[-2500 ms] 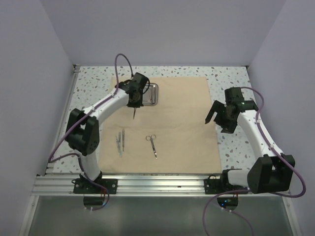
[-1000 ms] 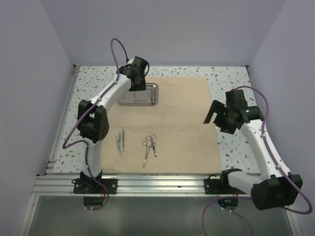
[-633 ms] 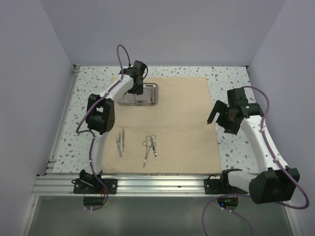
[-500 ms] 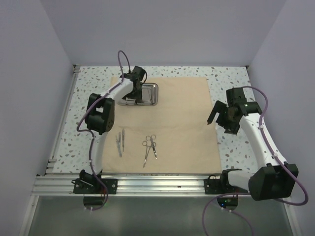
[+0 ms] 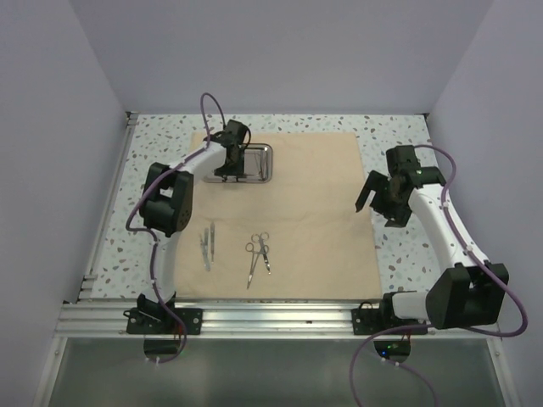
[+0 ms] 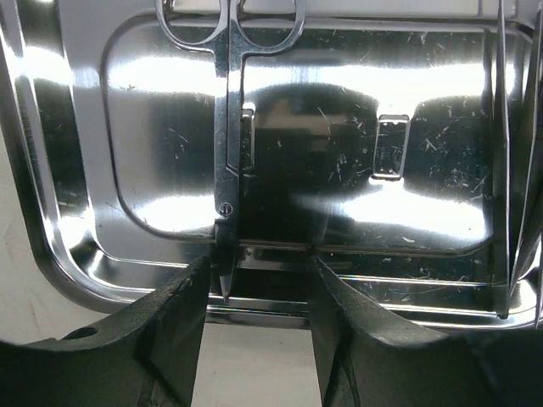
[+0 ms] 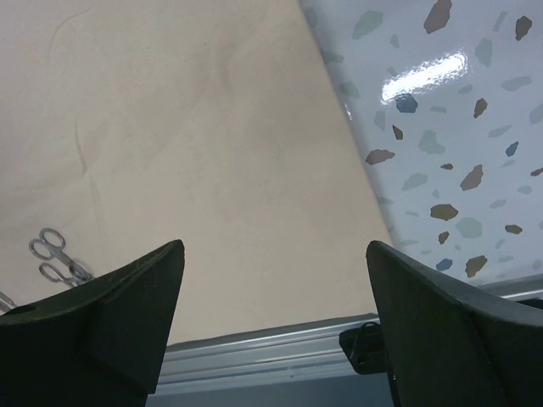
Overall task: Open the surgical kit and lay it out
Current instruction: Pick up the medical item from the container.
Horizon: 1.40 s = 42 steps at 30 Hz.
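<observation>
The beige cloth (image 5: 314, 212) lies spread flat on the table. The steel tray (image 5: 261, 170) stands on its far left part. My left gripper (image 5: 227, 172) hangs low over the tray's near left edge. In the left wrist view its jaws (image 6: 259, 270) stand part open, and the tip of a ring-handled instrument (image 6: 227, 153) in the tray (image 6: 339, 212) lies between them, close to the left finger (image 6: 174, 322). A thin instrument (image 6: 501, 170) lies along the tray's right side. Tweezers (image 5: 209, 242) and two scissor-like tools (image 5: 257, 254) lie on the cloth. My right gripper (image 5: 377, 203) is open and empty at the cloth's right edge.
A terrazzo tabletop (image 5: 407, 254) surrounds the cloth. An aluminium rail (image 5: 271, 318) with both arm bases runs along the near edge. Walls close in on the left, right and back. The right wrist view shows cloth (image 7: 195, 153), scissor rings (image 7: 49, 254) and the rail (image 7: 271, 348).
A second scissor-like tool now lies on the cloth. My left gripper went back to the tray, dropped to its near left edge and partly opened its jaws. The right arm shifted slightly.
</observation>
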Motion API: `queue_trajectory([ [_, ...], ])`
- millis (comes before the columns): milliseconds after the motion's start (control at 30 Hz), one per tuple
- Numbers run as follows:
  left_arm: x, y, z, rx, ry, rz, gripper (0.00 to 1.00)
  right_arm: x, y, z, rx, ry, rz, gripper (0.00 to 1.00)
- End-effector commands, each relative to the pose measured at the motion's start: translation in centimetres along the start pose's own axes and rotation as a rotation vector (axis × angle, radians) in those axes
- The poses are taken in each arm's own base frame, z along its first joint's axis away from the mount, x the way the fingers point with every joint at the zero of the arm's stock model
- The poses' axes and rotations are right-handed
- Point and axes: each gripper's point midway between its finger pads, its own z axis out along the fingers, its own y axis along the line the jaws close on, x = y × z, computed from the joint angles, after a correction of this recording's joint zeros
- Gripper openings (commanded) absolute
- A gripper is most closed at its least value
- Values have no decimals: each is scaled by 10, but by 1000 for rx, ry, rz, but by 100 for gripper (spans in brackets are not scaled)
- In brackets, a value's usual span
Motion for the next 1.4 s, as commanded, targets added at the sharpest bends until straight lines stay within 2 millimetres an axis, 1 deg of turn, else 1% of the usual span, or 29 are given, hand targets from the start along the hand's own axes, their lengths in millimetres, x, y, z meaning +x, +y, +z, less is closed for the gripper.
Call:
queue_trajectory([
  [0, 22, -3, 20, 26, 66, 44, 51, -14, 5, -7, -11, -41, 9, 93],
  [33, 21, -2, 21, 26, 67, 41, 48, -14, 5, -6, -6, -38, 10, 93],
  [167, 25, 2, 31, 29, 89, 25, 42, -17, 4, -5, 2, -40, 9, 93],
  [300, 32, 16, 42, 20, 117, -10, 37, -20, 5, -4, 7, -34, 5, 93],
  [367, 34, 20, 45, 23, 124, -22, 32, -22, 6, -3, 11, -31, 5, 93],
  [433, 39, 28, 49, 15, 139, -38, 29, -23, 6, -2, 13, -28, 3, 92],
  [533, 44, 35, 52, 9, 154, -50, 29, -24, 7, 0, 15, -20, 6, 92],
  [600, 50, 36, 55, 14, 167, -50, 28, -25, 8, 1, 14, -16, 9, 92],
  [700, 58, 36, 59, 14, 186, -46, 21, -27, 9, 2, 19, -13, 10, 92],
  [733, 60, 37, 59, 12, 188, -42, 17, -28, 9, 3, 19, -13, 11, 92],
  [767, 59, 36, 59, 16, 186, -41, 15, -28, 9, 3, 19, -13, 11, 92],
  [867, 58, 35, 60, 21, 187, -29, 1, -28, 11, 6, 19, -5, 16, 92],
  [1000, 56, 34, 61, 22, 192, -26, 0, -28, 13, 9, 13, 1, 22, 92],
  [1067, 53, 33, 60, 25, 185, -30, 0, -28, 14, 10, 8, 2, 31, 92],
  [1133, 43, 32, 55, 28, 168, -35, 0, -28, 15, 10, 5, 4, 34, 92],
  [1267, 2, 30, 29, 44, 77, -58, 0, -26, 13, 9, 3, 0, 33, 92],
  [1300, -13, 28, 21, 51, 52, -63, 0, -26, 13, 8, 0, -4, 31, 92],
  [1367, -30, 28, 7, 59, 19, -73, 0, -24, 12, 8, 1, -2, 28, 92],
])
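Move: The medical item, a scissors-handled clamp, lies lengthwise in the tray, its middle about 5 cm ahead of the left hand and 2 cm left, 1 cm below; its jaws reach back between the open fingers. The tray's middle is roughly 5 cm ahead and 2 cm right, the tweezers some 4 cm ahead and 11 cm right. From the right hand the clamp is about 25 cm ahead, 42 cm left and 13 cm lower. The left fingers close from about half open and pinch the clamp's jaws just behind the pivot screw. They get there by easing about 2 cm forward and 1.5 cm left, staying low, with the hand's left side dipping some 5 degrees; once shut, they begin a very slight rise. The empty right hand drifts about 2 cm forward, still wide open. ##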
